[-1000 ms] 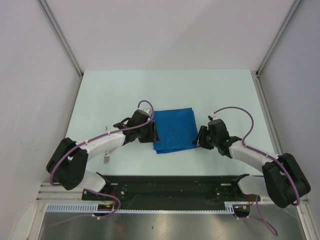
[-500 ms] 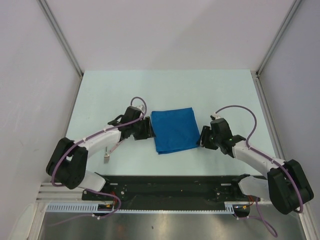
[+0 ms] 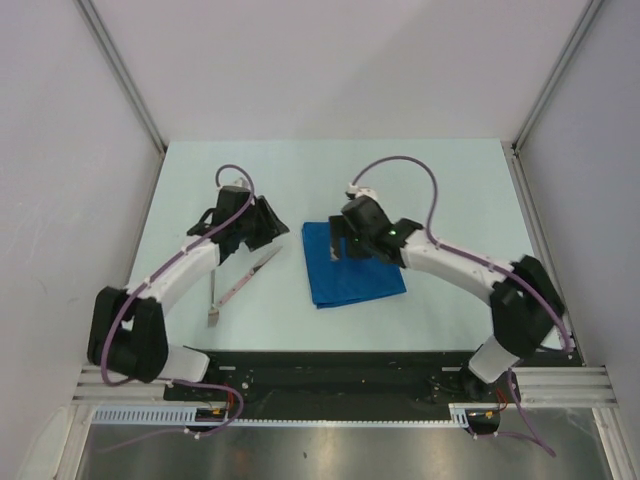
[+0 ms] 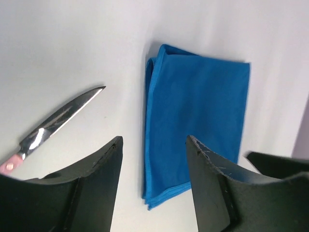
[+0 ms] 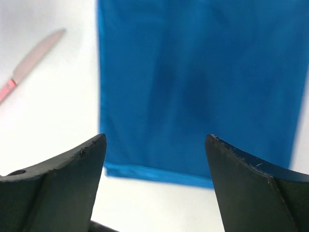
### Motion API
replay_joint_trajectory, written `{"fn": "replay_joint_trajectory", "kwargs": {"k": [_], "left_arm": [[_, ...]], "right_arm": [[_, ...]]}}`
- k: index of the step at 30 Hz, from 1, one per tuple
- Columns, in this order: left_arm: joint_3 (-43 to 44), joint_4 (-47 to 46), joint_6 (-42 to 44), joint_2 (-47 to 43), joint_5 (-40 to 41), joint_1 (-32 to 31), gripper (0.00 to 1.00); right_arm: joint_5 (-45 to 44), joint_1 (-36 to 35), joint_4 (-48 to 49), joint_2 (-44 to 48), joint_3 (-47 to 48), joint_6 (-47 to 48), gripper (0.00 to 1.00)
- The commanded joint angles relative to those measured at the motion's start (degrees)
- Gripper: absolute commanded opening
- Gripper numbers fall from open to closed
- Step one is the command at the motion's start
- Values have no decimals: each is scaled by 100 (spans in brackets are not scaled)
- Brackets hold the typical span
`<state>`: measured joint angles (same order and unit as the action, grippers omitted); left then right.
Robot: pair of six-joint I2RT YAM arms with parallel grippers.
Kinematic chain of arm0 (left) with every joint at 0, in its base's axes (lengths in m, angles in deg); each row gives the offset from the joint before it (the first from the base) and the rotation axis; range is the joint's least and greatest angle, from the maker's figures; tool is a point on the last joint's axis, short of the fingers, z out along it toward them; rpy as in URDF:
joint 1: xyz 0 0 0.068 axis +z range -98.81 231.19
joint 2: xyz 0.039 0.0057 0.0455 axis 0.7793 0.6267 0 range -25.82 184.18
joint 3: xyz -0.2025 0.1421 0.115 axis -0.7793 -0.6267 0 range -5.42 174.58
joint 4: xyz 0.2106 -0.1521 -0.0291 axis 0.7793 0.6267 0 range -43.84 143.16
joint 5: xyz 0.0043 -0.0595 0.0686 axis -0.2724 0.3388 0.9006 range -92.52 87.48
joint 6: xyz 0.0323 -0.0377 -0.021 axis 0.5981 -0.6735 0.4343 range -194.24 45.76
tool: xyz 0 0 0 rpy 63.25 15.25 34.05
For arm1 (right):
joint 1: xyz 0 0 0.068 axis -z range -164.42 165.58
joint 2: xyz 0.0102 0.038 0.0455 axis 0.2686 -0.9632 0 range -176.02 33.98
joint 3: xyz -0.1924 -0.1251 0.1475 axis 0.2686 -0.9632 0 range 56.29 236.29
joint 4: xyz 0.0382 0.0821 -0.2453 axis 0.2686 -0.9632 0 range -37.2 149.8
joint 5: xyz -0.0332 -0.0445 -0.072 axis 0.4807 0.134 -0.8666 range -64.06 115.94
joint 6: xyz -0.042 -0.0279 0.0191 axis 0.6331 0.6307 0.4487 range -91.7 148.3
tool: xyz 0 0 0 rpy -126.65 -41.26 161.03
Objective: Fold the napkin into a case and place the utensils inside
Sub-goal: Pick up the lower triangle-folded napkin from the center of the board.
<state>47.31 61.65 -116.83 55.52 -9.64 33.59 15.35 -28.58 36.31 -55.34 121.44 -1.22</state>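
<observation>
The royal-blue napkin (image 3: 352, 272) lies folded flat in a layered oblong mid-table; it also shows in both wrist views (image 4: 198, 116) (image 5: 198, 82). Two slim metal utensils lie to its left: a knife (image 3: 248, 277) (image 4: 60, 120) set diagonally, and a second piece (image 3: 212, 298) pointing toward the near edge. My left gripper (image 3: 274, 228) (image 4: 154, 141) hovers open left of the napkin's far corner, with nothing between its jaws. My right gripper (image 3: 336, 246) (image 5: 155, 138) stands wide open over the napkin's far left part, holding nothing.
The pale table (image 3: 450, 180) is walled in by white panels on three sides, with metal posts (image 3: 125, 75) at the back corners. The black base rail (image 3: 340, 370) runs along the near edge. The right arm (image 3: 450, 265) arches across the napkin's right side.
Both grippers have left the napkin's sides. The left arm drew back left and away, uncovering the utensils. The right arm swung over the napkin's far left part and its jaws opened wide.
</observation>
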Motion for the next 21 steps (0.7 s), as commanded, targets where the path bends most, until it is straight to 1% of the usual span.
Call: {"fn": "replay_joint_trajectory", "kwargs": {"k": [1,3,4,5,7,8,10,11,13,17,21], "left_arm": [[-131,638,-680,-1004,658,38,60],[-219,684,-733,-1234,606,47,61],[-254,788,-733,-1409,580,47,62],[-263,842,-733,-1480,562,47,62],[-307,851,-681,-1603,501,47,62],[-316,886,-646,-1682,457,47,62],[-351,886,-575,-1753,395,47,62],[-377,825,-566,-1788,308,47,61],[-474,772,-557,-1797,211,47,62],[-580,622,-558,-1745,-105,38,61],[-597,596,-514,-1648,-194,47,60]], "right_arm": [[-443,-320,-804,-1408,1645,-107,86],[-575,-488,-999,-1859,2141,-159,84],[-576,-523,-1122,-2235,2325,-168,80],[-524,-549,-1167,-2396,2658,-177,73],[-488,-629,-1298,-2686,2906,-169,72],[-488,-672,-1308,-2870,3055,-142,68],[-497,-778,-1404,-3064,3206,-116,65],[-479,-813,-1422,-3213,3250,-90,60],[-523,-883,-1466,-3328,3338,-98,56],[-593,-998,-1536,-3566,3470,-89,50],[-664,-1042,-1633,-3706,3593,-98,49]]}}
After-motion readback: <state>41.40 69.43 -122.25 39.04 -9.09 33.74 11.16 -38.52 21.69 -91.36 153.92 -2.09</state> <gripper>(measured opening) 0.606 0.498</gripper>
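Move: My right hand hangs about 11 cm above the napkin, close to over its middle. The napkin's left edge, its midpoint level with me fore and aft, is some 10 cm to my left. The napkin's near-left corner lies about 7 cm left and 10 cm back. Beyond the edge lies the knife, about 22 cm left and 4 cm back. From my left hand that edge is roughly 7 cm right, 3 cm back and 11 cm down. I swing my right hand left and down, about 10 cm each way, bowing a little forward at first and then easing back, until the fingers straddle the napkin's left edge just over the board. On the way I roll the hand so its left side dips about 15 degrees and narrow the wide-open fingers to half. My left hand, holding nothing, lifts, draws back 5 cm, then sinks slightly. ##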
